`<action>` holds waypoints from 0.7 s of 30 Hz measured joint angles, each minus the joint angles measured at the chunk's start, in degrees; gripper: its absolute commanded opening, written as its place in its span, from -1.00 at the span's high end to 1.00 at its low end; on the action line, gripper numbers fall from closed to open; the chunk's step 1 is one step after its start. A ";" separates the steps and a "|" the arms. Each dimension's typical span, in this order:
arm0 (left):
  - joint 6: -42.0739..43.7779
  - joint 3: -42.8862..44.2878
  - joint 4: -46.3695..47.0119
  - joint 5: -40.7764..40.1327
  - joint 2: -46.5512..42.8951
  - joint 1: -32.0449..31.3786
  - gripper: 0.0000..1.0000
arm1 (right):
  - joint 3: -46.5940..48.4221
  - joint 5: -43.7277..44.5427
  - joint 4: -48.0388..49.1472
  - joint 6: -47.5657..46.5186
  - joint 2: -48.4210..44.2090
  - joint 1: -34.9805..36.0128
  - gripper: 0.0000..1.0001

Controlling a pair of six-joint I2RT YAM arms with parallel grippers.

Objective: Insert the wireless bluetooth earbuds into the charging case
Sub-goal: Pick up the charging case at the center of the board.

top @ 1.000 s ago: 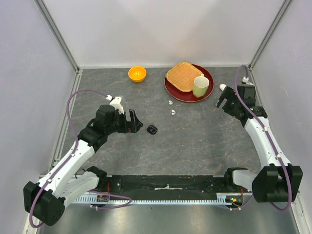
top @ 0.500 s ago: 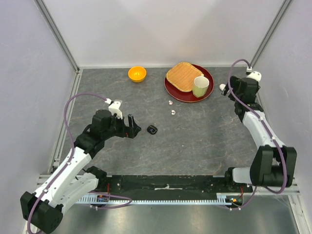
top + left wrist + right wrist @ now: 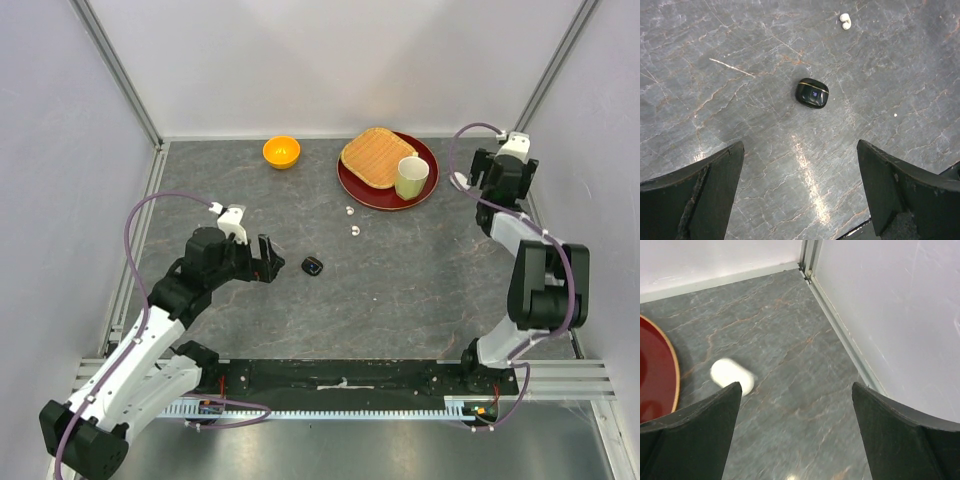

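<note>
A black charging case lies shut on the grey table, its small display lit. My left gripper hovers just left of it, open and empty. In the left wrist view the black case sits ahead of the left gripper, apart from both fingers. Two white earbuds lie loose beyond it; one white earbud shows at the top of the left wrist view. A white oval case lies at the far right. My right gripper is open beside it; the white case sits by the left finger of the right gripper.
A red plate at the back holds a wooden square and a pale cup. An orange bowl stands at the back left. The right wall and its rail run close by the right gripper.
The right arm has swung toward the far right corner, folding up beside the wall. The left arm has drawn back a little to the left. Both grippers stayed open.
</note>
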 measured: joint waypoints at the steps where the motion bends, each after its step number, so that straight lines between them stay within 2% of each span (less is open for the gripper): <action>1: 0.02 0.00 -0.02 -0.26 -0.55 0.00 -0.99 | 1.27 -1.77 0.68 -1.25 1.99 -1.03 -0.96; 10: 0.00 0.00 0.00 -0.26 -2.01 0.00 -0.99 | 18.16 -22.32 -4.48 -6.03 16.72 -9.35 -0.96; 14: 0.00 0.00 0.02 0.28 -1.86 0.00 -0.99 | 23.26 -29.66 -9.01 -7.58 21.05 -10.34 -0.95; 21: 0.00 0.00 0.02 0.90 0.00 0.00 -0.99 | 32.41 -37.51 -18.23 -10.88 30.62 -9.90 -0.87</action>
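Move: Out near the far right corner, the white charging case lies about 12 cm ahead of the open right hand, 4 cm to its left and some 15 cm below. The mug stands roughly 12 cm to the left of the case and about level with it; the red plate's middle is some 17 cm to the left of the case and 4 cm farther out. From the left hand, the white case is roughly 36 cm ahead, 42 cm to the right and 16 cm lower. Reaching forward about 10 cm with wide-open fingers, the right hand closes in on the white charging case, swinging some 3 cm right at first and then back left. Mainly in the later half it sinks, about 9 cm in all, while the wrist turns some 30 degrees counter-clockwise and tips the fingers further down; no touch yet. ##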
